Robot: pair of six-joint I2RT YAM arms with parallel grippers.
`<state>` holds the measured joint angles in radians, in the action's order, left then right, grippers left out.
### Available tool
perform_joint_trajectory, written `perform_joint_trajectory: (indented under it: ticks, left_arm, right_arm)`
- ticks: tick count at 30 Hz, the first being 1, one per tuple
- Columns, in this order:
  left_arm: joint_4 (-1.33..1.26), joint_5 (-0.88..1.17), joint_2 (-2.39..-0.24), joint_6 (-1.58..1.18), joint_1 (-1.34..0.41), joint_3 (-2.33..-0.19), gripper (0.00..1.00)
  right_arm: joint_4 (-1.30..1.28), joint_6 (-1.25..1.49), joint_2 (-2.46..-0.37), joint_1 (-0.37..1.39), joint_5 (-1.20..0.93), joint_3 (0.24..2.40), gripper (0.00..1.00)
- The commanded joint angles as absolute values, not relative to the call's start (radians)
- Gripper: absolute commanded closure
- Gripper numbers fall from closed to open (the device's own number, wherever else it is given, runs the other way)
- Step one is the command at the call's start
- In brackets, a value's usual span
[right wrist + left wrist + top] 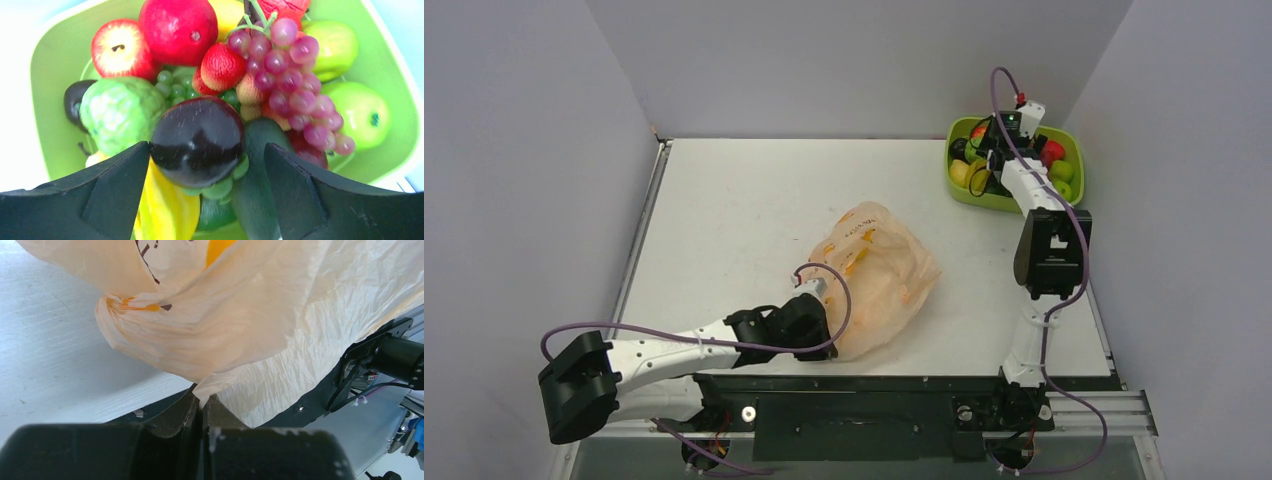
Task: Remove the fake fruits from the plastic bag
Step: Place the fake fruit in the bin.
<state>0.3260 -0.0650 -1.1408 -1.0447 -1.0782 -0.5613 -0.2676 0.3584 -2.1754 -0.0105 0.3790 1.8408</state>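
The plastic bag point(876, 275) lies crumpled on the white table near the front edge, translucent peach with orange marks. My left gripper point(820, 300) is shut on a fold of the bag's point(260, 320) edge, pinched between the left gripper's point(204, 401) closed jaws. Whether fruit is inside the bag cannot be told. My right gripper point(990, 152) hovers over the lime-green tray point(1076, 150). The right gripper point(206, 147) is open around a dark purple fruit point(197, 132) that rests on the pile; the right-hand finger stands apart from it. A purple grape bunch point(295, 85) lies beside it.
The tray point(52, 60) at the back right corner holds several fake fruits: a red apple point(120, 47), a bumpy green fruit point(120, 110), a strawberry point(222, 66), green apples point(360, 112) and a yellow fruit point(167, 205). Walls enclose the table on three sides.
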Motion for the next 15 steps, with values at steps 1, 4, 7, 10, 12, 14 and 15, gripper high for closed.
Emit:
perform_joint_trajectory:
  ticks: [1, 4, 7, 10, 12, 14, 15]
  left_arm:
    - [0.314, -0.053, -1.101, -1.086, -1.074, -0.560, 1.00]
    - [0.304, -0.046, -1.081, -1.109, -1.075, -0.542, 1.00]
    - [0.299, -0.045, -1.054, -1.135, -1.075, -0.528, 1.00]
    - [0.298, -0.043, -1.036, -1.151, -1.075, -0.518, 1.00]
    - [0.297, -0.045, -1.027, -1.160, -1.075, -0.512, 1.00]
    - [0.296, -0.050, -1.027, -1.166, -1.076, -0.512, 1.00]
    - [0.296, -0.050, -1.030, -1.170, -1.075, -0.513, 1.00]
  right_arm:
    - [-0.151, 0.374, -1.988, 0.030, 0.447, 1.706, 0.20]
    - [-0.148, 0.381, -1.929, 0.043, 0.461, 1.633, 0.21]
    - [-0.079, 0.387, -1.852, 0.053, 0.463, 1.520, 0.20]
    - [-0.076, 0.351, -1.896, 0.045, 0.429, 1.579, 0.20]
    - [-0.135, 0.343, -1.968, 0.032, 0.411, 1.685, 0.23]
    - [-0.213, 0.336, -2.019, 0.025, 0.417, 1.767, 0.25]
    - [-0.228, 0.333, -2.023, 0.027, 0.419, 1.771, 0.24]
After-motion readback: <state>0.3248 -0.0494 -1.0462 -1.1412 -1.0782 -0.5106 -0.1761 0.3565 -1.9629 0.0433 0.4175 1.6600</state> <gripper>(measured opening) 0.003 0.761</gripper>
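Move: In the green bin, the dark purple fruit just let go lies about 4 cm ahead of the right hand, 2 cm to its right and 4 cm below. From this hand the bumpy green fruit is some 8 cm ahead and 3 cm left, the starfruit level and 3 cm left, the purple grapes 5 cm ahead and 12 cm right, all about 6 cm lower. The dark purple fruit lies roughly 50 cm ahead of the left hand, 48 cm to its right and slightly above. Backing off the dark purple fruit with empty fingers, the right hand draws about 5 cm back while climbing and easing some 3 cm left, then swings forward again by about 2 cm, still rising, to finish roughly 6 cm higher over the heap. Its fingers stay wide open and tip up slightly. ##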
